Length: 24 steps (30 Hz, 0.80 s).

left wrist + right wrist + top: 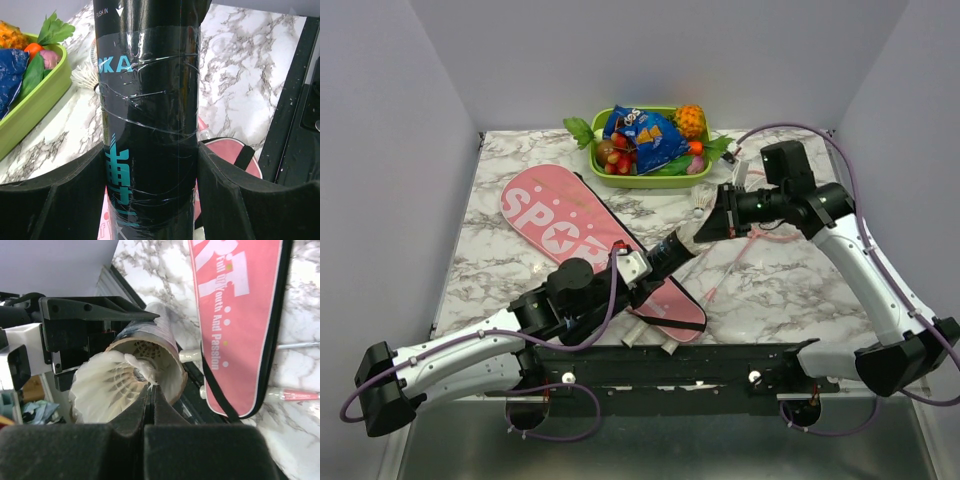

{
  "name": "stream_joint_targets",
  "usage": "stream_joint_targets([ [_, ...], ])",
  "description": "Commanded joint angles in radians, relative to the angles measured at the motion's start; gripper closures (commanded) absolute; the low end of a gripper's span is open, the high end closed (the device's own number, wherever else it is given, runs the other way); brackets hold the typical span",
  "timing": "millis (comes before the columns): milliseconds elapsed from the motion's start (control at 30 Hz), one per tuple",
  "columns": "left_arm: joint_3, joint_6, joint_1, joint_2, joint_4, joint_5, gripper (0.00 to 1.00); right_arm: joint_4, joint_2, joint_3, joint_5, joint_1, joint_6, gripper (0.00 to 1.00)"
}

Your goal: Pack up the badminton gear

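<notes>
My left gripper (638,268) (150,195) is closed round the long black tube (665,255) (150,110), which points up and to the right above the pink "SPORT" bag (560,215) (235,315). The right gripper (705,228) (151,387) is shut on the feather edge of a white shuttlecock (105,385), held right at the tube's open mouth (172,375). More white feathers show deeper inside the tube. Another shuttlecock (698,205) (87,77) lies on the table near the tray. Thin pink racket frames (740,250) lie on the marble, with their white handles (650,335) by the front rail.
A green tray (640,180) (30,110) with toy fruit and a blue snack packet (645,135) stands at the back centre. A black rail (670,360) runs along the near table edge. Grey walls close in both sides and the back.
</notes>
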Motion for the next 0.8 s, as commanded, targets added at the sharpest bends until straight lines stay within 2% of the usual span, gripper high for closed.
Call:
stream_joint_targets([
  [0, 0.016, -0.011, -0.004, -0.007, 0.097, 0.014, 1.00, 0.017, 0.046, 0.011, 0.004, 0.075, 0.053, 0.99],
  [267, 0.016, -0.048, -0.007, -0.015, 0.122, 0.017, 1.00, 0.026, 0.066, -0.001, 0.060, 0.126, 0.079, 0.99],
  [633, 0.032, -0.031, -0.010, -0.009, 0.128, -0.022, 1.00, 0.013, 0.096, -0.030, 0.175, 0.255, 0.094, 0.99],
  [767, 0.038, -0.029, -0.012, -0.010, 0.128, -0.032, 1.00, 0.026, 0.096, -0.061, 0.155, 0.270, 0.097, 0.99],
])
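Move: The tube's open mouth, held up by the left hand, lies about 4 cm to the right hand's left, 2 cm back and 3 cm below; the shuttlecock at the right fingertips already has its cork in it. The racket bag's narrow end is on the table about 5 cm left, 6 cm back and 27 cm down, and a loose shuttlecock some 28 cm ahead, 2 cm right and 25 cm down. From the left hand, the mouth is about 7 cm right, 3 cm ahead, 6 cm up. Its shut fingertips still on the skirt's feathers, the right hand pushes the shuttlecock down into the tube, going left and down with a little back, roughly 6 cm in all, until the tips are inside the rim. The fingers stay closed. The left hand keeps its grip on the tube and holds it nearly in place against the push. ##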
